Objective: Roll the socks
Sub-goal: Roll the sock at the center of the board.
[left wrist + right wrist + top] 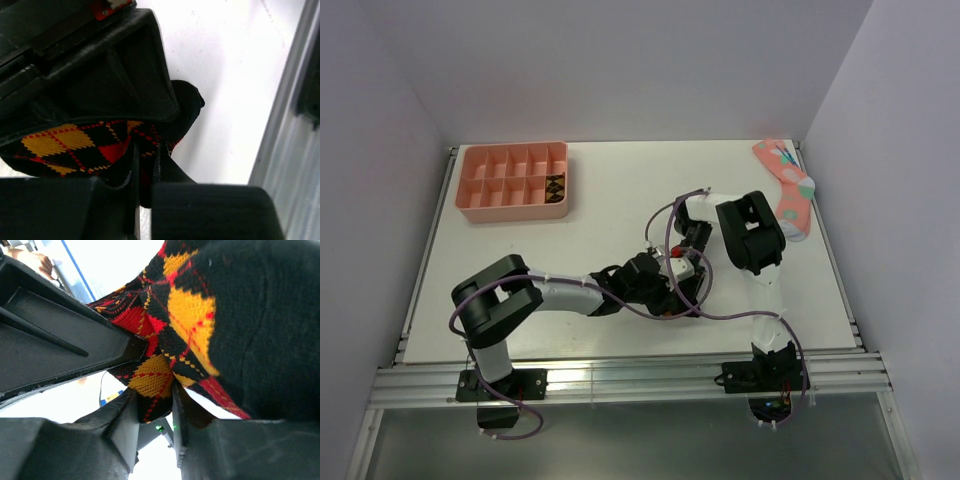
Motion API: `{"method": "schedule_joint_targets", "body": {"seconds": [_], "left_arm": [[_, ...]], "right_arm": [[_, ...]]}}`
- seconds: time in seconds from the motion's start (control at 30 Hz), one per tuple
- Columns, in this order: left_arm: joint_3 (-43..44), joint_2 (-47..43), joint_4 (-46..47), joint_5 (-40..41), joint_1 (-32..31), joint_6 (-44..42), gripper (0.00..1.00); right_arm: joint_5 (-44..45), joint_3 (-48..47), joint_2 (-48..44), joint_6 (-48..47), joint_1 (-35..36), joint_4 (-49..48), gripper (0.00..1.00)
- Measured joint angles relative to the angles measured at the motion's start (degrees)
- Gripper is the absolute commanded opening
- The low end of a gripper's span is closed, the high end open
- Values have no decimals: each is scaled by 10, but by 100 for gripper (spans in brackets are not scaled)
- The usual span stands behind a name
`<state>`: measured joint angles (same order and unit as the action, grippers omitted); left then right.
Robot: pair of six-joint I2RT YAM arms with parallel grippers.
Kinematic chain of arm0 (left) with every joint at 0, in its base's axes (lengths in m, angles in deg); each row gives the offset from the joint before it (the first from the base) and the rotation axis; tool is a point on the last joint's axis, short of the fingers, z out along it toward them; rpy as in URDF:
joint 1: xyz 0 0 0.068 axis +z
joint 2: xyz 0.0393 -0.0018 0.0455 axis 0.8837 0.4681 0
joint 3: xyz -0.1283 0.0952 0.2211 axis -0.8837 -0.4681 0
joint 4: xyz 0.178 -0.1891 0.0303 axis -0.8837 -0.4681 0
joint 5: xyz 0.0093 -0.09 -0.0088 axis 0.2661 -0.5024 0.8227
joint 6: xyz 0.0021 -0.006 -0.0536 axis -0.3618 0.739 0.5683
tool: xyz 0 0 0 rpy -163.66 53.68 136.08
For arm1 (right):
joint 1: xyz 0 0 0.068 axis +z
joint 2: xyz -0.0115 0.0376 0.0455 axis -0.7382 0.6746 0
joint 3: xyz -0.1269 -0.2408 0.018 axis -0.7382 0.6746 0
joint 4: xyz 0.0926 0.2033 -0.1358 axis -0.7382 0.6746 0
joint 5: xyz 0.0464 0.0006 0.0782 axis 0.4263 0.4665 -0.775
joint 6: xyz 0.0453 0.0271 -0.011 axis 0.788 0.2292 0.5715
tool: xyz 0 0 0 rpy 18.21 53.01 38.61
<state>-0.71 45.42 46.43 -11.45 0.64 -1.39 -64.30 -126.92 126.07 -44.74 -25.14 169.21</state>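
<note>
A dark argyle sock point(75, 145) with red and orange diamonds hangs bunched between both grippers, just above the white table. My left gripper point(146, 152) is shut, pinching a fold of this sock between its jaws. My right gripper point(155, 392) is opening around another fold of the same sock point(190, 310). In the top view the left gripper point(658, 290) and right gripper point(686, 262) meet at the middle front of the table and hide most of the sock. A second argyle piece point(555, 187) lies in a tray compartment.
A pink divided tray point(470, 205) stands at the back left. A pink sock point(790, 195) with teal and white marks lies at the back right edge. The table's front rail point(280, 150) runs close on the right in the left wrist view.
</note>
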Motion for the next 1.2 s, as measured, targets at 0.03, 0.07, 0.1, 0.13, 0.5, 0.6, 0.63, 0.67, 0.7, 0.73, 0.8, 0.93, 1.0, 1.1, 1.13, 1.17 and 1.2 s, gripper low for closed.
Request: {"method": "schedule_joint_targets", "body": {"seconds": [0.03, 0.07, 0.1, 0.13, 0.5, 0.6, 0.63, 0.67, 0.7, 0.73, 0.8, 0.93, 1.0, 1.1, 1.13, 1.17, 1.2], "left_arm": [[0, 2, 2, -10, 3, 5, 0], [0, 4, 5, -18, 5, 10, 0], [0, 7, 9, -29, 9, 15, 0], [0, 10, 13, -39, 12, 23, 0], [-21, 46, 106, -134, 53, 124, 0], [-22, 60, 128, -161, 62, 147, 0], [-21, 64, 134, -169, 64, 153, 0], [-21, 69, 140, -179, 67, 160, 0], [-21, 73, 147, -189, 70, 167, 0], [-21, 78, 153, -198, 73, 174, 0], [-21, 84, 161, -213, 78, 185, 0], [-16, 101, 168, -254, 94, 207, 0], [-12, 110, 171, -280, 104, 222, 0], [-11, 122, 176, -315, 115, 254, 0], [-10, 126, 176, -326, 119, 267, 0], [-8, 131, 176, -338, 122, 280, 0], [-5, 138, 176, -352, 126, 295, 1]], "right_arm": [[1, 3, 0, 2, 0, 0, 38], [1, 5, 0, 4, 0, 0, 40], [2, 8, 0, 6, -1, 0, 45], [3, 10, -1, 9, -2, -1, 48], [-7, 27, -58, 63, -32, -61, 65], [-11, 26, -89, 92, -66, -124, 64], [-11, 26, -99, 101, -78, -142, 64], [-11, 26, -112, 113, -94, -165, 64], [-12, 26, -121, 120, -105, -181, 62], [-14, 26, -134, 127, -121, -199, 62], [-20, 29, -161, 136, -146, -230, 62], [-33, 69, -232, 124, -179, -278, 64], [-42, 99, -271, 104, -180, -292, 64], [-56, 146, -328, 60, -178, -298, 64], [-61, 161, -347, 43, -178, -300, 64], [-68, 176, -363, 23, -177, -303, 65], [-73, 191, -379, 2, -177, -302, 67]]}}
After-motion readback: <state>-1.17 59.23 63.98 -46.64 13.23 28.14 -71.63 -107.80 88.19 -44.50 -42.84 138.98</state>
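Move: The argyle sock is already bunched between my hands. Its middle lies about 3 cm ahead and 1 cm right of my left hand's pinch, roughly at the same height, and some 3 cm ahead and 2 cm left of my right fingers, which also still hold it. From my right hand, the pink sock lies about 24 cm ahead and 20 cm right; from my left, the divided box stands about 26 cm ahead and 36 cm left. My right fingers spread and come free of the argyle sock. The hand then sweeps forward about 13 cm, drifting right and rising, and eases back some 4 cm while climbing to about 8 cm up, its fingers swinging to point steeply down. My left hand keeps its pinch almost on the spot and rolls about 40 degrees around its fingers, top side going forward, turning the gathered sock. ##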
